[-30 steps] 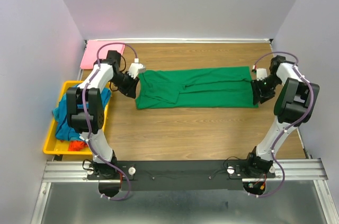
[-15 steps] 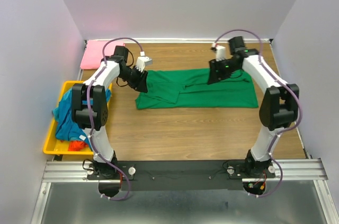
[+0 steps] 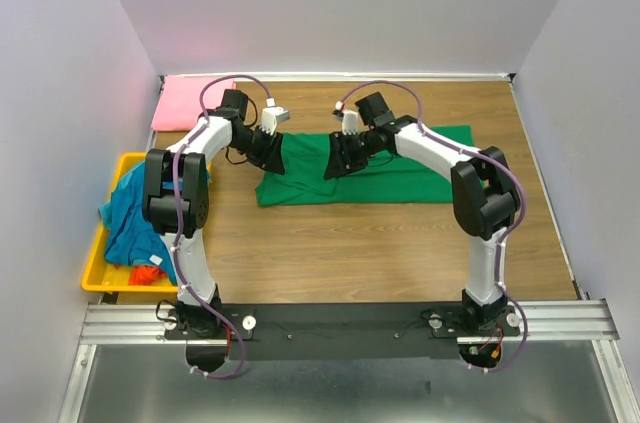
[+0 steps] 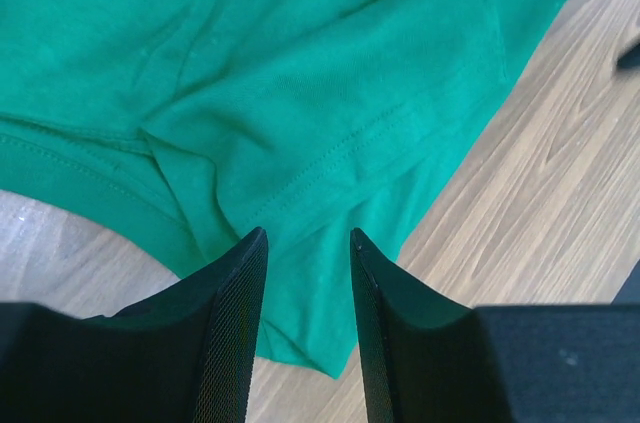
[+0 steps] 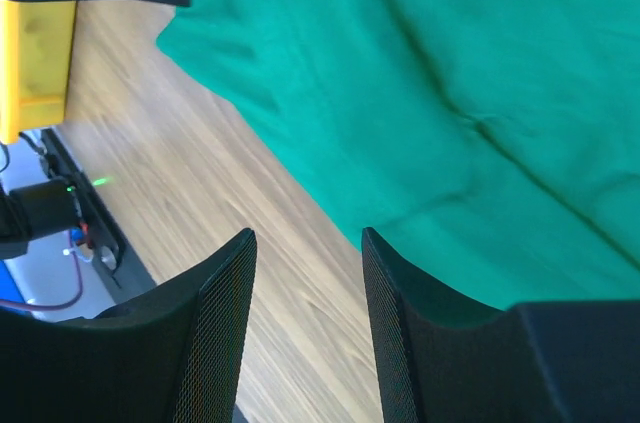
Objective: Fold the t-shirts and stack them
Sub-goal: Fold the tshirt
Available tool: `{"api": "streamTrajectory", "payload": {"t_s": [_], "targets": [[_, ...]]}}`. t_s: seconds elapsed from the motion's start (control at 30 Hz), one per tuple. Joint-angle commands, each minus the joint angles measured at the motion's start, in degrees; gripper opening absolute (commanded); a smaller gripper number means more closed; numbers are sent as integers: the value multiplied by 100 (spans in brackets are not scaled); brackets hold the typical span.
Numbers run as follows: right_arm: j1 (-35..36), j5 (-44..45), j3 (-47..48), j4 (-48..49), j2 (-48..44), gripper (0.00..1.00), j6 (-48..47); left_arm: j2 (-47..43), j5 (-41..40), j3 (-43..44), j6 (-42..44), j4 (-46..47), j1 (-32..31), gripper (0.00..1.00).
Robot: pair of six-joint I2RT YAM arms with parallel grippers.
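Note:
A bright green t-shirt [image 3: 400, 181] lies flat as a long strip across the middle of the wooden table [image 3: 380, 243]. My left gripper [image 3: 272, 160] hovers over its left end, open, with green cloth [image 4: 300, 63] lying below the gap [image 4: 307, 238]. My right gripper [image 3: 334, 167] reaches in over the shirt's left-middle part, open, above the shirt's near edge [image 5: 480, 63] and bare wood [image 5: 308, 238]. Neither holds anything. A folded pink t-shirt [image 3: 190, 101] lies at the back left. A teal-blue t-shirt [image 3: 125, 213] and a bit of an orange-red one [image 3: 148, 273] sit in the bin.
A yellow plastic bin [image 3: 97, 286] stands at the left edge of the table, also seen in the right wrist view [image 5: 35, 53]. White walls close in the back and both sides. Bare wood lies in front of the green shirt.
My right arm has swung from the shirt's right end across to its left-middle part. My left gripper has shifted slightly right over the left end. Its jaws stand a little wider.

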Motion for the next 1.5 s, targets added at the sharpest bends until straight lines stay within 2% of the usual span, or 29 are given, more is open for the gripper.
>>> {"api": "streamTrajectory", "payload": {"t_s": [0.0,0.47,0.93,1.47], "targets": [[239,-77,-237,537,225,53,532,105,171,-52,-172,221,-5,47],[381,186,-1020,889,84,53,823,113,100,-236,-66,239,-22,48],[398,239,-660,924,357,48,910,131,127,-280,-84,283,-22,48],[398,248,-624,924,322,11,849,307,-154,-61,-102,177,-14,46]]}}
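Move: The lower green t-shirt sleeve is folded in, and I want its hem at both ends. The right end is about 6 cm below my right hand, 3 cm back and 2 cm left, with the shirt's near edge some 4 cm farther back than that end; the hem's left end is about 14 cm to this hand's left, level with it. That left end sits nearly under my left hand, 4 cm down and 1 cm back. The pink t-shirt is roughly 22 cm to my left hand's left and 17 cm farther out. I bring my half-open right hand down about 5 cm while drawing it back some 3 cm and a little left onto the right end of the sleeve hem, then hold it there and shut the fingers almost fully to pinch the cloth. My left hand, its fingers still half open, sinks straight down by about 3 cm towards the hem's left end, pausing on the way. ##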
